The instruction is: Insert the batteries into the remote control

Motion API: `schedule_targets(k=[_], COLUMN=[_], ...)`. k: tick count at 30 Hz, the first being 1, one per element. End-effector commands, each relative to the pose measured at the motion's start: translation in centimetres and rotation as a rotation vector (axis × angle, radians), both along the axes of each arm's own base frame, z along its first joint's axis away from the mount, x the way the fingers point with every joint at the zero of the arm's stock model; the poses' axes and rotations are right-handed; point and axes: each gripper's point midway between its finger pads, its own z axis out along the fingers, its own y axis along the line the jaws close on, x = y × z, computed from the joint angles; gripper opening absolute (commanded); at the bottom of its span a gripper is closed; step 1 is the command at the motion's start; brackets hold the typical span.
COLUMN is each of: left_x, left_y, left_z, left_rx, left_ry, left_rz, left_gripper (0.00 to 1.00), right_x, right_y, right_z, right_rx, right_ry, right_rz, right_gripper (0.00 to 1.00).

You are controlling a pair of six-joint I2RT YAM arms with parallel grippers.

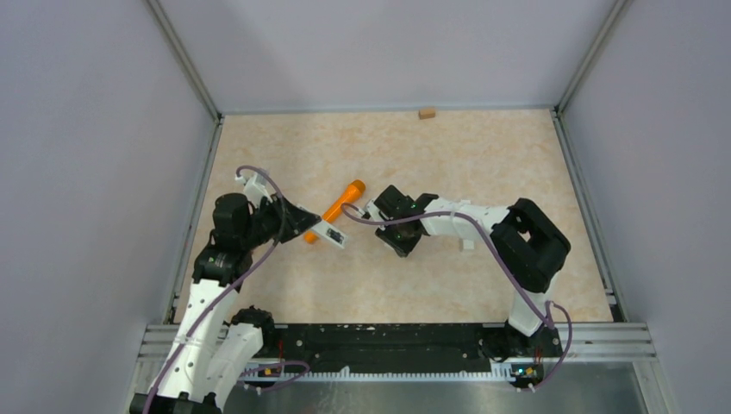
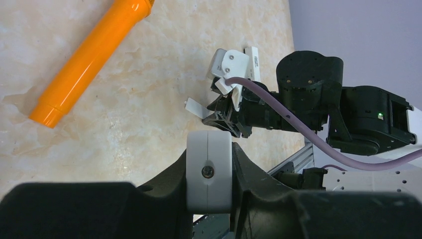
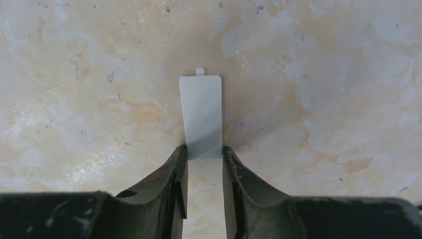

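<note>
The white remote control [image 1: 333,234] is held off the table by its end, with my left gripper [image 1: 297,226] shut on it. In the left wrist view the remote's end [image 2: 209,172] fills the gap between the jaws. My right gripper [image 3: 204,152] is down at the table, its fingertips closed on the sides of a thin white battery cover [image 3: 200,112]. From above, the right gripper [image 1: 401,237] sits just right of the remote. The batteries are in the remote's open compartment.
An orange torch-like tube [image 1: 342,203] lies on the table behind the remote, also visible as the tube [image 2: 89,55] in the left wrist view. A small white piece [image 1: 466,245] lies by the right arm. A tan block [image 1: 426,112] sits at the back wall.
</note>
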Motion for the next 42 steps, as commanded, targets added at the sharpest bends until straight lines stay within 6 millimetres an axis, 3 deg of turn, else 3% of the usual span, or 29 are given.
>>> schedule_targets(k=[1, 12, 18, 26, 42], left_x=[0.9, 3.8, 5.5, 6.5, 5.7], left_y=[-0.4, -2.5, -5.2, -8.2, -9.2], left_z=[1.8, -1.9, -3.8, -5.5, -5.4], left_rx=[-0.014, -0.122, -0.103, -0.147, -0.215], left_ry=[-0.091, -0.047, -0.084, -0.098, -0.053], left_rz=[-0.030, -0.056, -0.080, -0.158, -0.192], left_gripper=[0.00, 0.00, 0.00, 0.00, 0.00], right_x=[1.1, 0.2, -0.7, -1.3, -1.6], right_y=[0.2, 0.8, 1.6, 2.9, 5.4], right_z=[2.0, 9.3, 12.1, 13.2, 13.1], right_rx=[0.033, 0.196, 0.278, 0.333, 0.360], right_ry=[-0.091, -0.163, -0.142, -0.112, -0.099], right_rz=[-0.016, 0.011, 0.021, 0.023, 0.081], right_gripper=[0.22, 0.23, 0.23, 0.23, 0.23])
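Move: The battery cover is already pinched in the right fingers at table level. The remote's open battery bay is about 14 cm to that hand's left, 5 cm back and 19 cm higher; the white box is some 20 cm to its right and 6 cm ahead. The left hand holds the remote; from it the cover lies about 18 cm right, 3 cm ahead and 20 cm below, the orange flashlight 13 cm ahead, 3 cm right and 20 cm below. The right fingers keep their pinch on the battery cover and lift it straight up off the table, about 11 cm, then ease left and slightly back towards the remote, tips swinging some 20 degrees leftward. Meanwhile the left hand, still gripping the remote, carries it right, down and forward to meet the cover, rising slightly at the end and turning a little clockwise. ##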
